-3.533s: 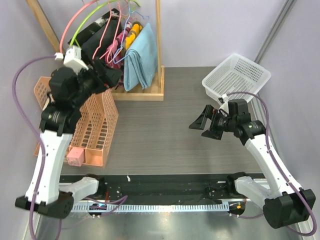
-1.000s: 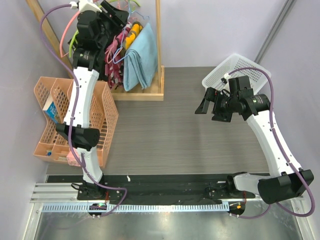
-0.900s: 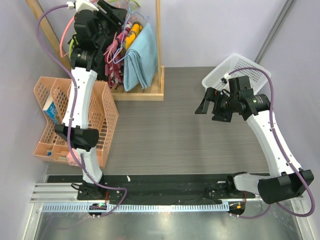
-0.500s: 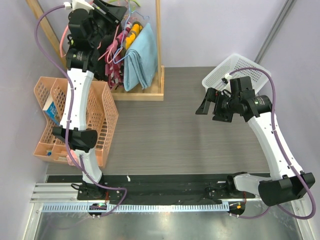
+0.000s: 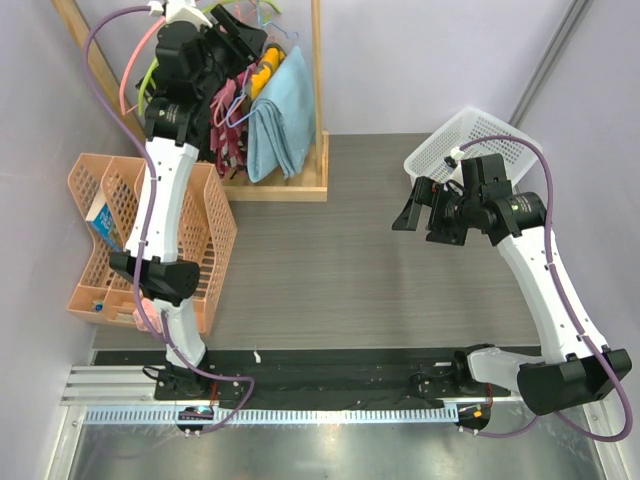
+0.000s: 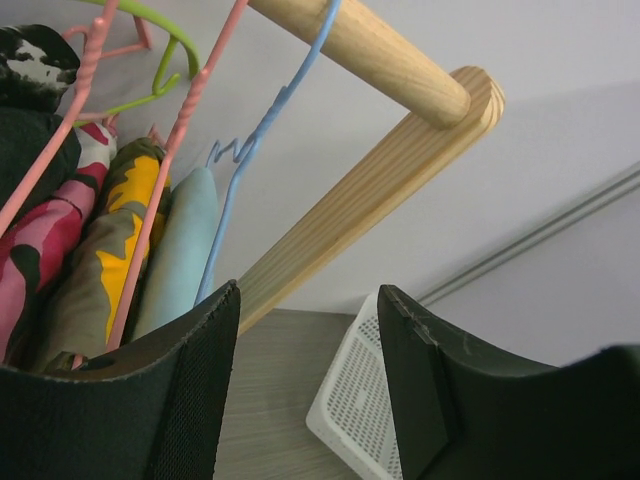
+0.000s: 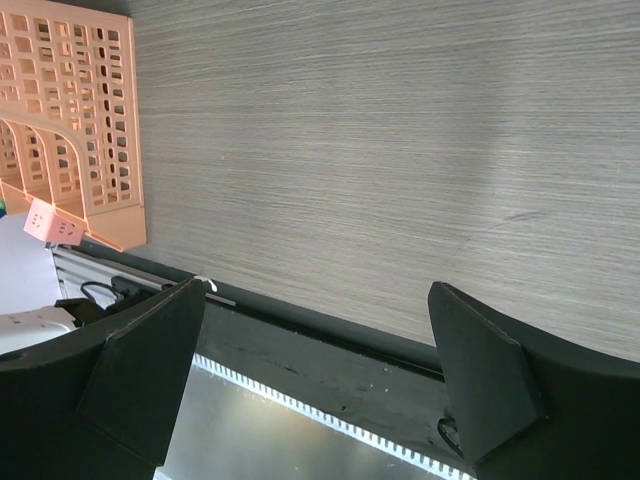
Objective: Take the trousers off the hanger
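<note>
The trousers (image 5: 281, 112), a plain sky-blue folded cloth, hang at the right end of the wooden clothes rack; in the left wrist view the trousers (image 6: 186, 250) sit beside a yellow-patterned garment. The thin light-blue hanger (image 6: 275, 105) hooks over the wooden rod and runs down past the cloth. My left gripper (image 5: 243, 25) is raised to the rod; in its own view the left gripper (image 6: 308, 290) is open and empty, the hanger wire just up-left of the gap. My right gripper (image 5: 412, 213) hovers open over the table, right gripper (image 7: 318, 288) empty.
Pink and lime-green hangers (image 6: 160, 60) with black and patterned clothes crowd the rod left of the trousers. A wooden post (image 5: 318, 80) bounds the rack on the right. A white basket (image 5: 480, 150) stands at the back right, an orange file rack (image 5: 195, 250) at the left.
The left arm rose from beside the orange rack up to the rod, then shifted slightly right over the last half second. The right arm lifted a little and stays open.
</note>
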{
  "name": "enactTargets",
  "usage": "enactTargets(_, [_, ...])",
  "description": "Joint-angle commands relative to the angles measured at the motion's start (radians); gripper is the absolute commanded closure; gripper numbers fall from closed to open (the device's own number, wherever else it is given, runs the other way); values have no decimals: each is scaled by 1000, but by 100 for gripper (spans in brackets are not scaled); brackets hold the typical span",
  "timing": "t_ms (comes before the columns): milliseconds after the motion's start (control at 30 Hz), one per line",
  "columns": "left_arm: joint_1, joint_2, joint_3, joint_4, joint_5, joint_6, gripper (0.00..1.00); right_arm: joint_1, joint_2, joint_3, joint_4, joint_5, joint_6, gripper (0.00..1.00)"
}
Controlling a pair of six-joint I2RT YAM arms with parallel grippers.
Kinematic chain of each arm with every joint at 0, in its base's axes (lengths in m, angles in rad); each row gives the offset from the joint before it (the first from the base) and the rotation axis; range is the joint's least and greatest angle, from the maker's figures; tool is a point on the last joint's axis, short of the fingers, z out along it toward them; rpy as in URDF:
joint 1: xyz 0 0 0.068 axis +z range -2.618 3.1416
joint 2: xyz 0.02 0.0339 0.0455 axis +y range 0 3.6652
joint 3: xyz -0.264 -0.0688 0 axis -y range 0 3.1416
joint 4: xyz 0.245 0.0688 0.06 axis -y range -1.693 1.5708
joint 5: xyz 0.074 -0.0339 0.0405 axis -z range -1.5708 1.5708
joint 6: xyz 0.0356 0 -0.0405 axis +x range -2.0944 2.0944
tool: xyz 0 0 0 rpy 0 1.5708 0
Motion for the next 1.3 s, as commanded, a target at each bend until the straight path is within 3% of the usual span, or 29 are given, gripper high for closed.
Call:
enactTargets(0, [-15,14,7,-23,-71,84,42,-6,-23,30,-13,5,-19,0])
enactTargets(367, [-28,26,-1,-45,-131,156,41,-9,-15,24,-13,12,-20,0])
enactTargets(900, [-28,83,10,21,-102,111,56,-18,-5,36,-14,16,-22,0])
enactTargets(1233, [-27,112,25,109,-44,67,83,-26,5,56,-26,35,-31,0])
enactTargets(1267, [-28,115,30,113,-42,64,91,-26,6,57,-28,35,-33,0])
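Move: The blue hanger, the rightmost on the rail and carrying the light-blue trousers, has its near sloping arm about 5 cm ahead of the left hand, 1 cm to its right and 6 cm lower. The pink hanger's arm stands some 4 cm left of it at like height; the trousers hang roughly 8 cm ahead, 3 cm right and 22 cm below the hand. The rail's right end is about 12 cm ahead, 9 cm right and 8 cm up. From the right hand that blue arm lies some 30 cm ahead, 36 cm left, 20 cm above. The blue hanger's near arm is taken between the left fingers: the hand sinks about 6 cm while reaching some 4 cm forward to it, with its left side rolling up a little, just under 10 degrees. The half-open fingers narrow slightly on the way, then close on the wire at the end, as the hand edges a centimetre right. ##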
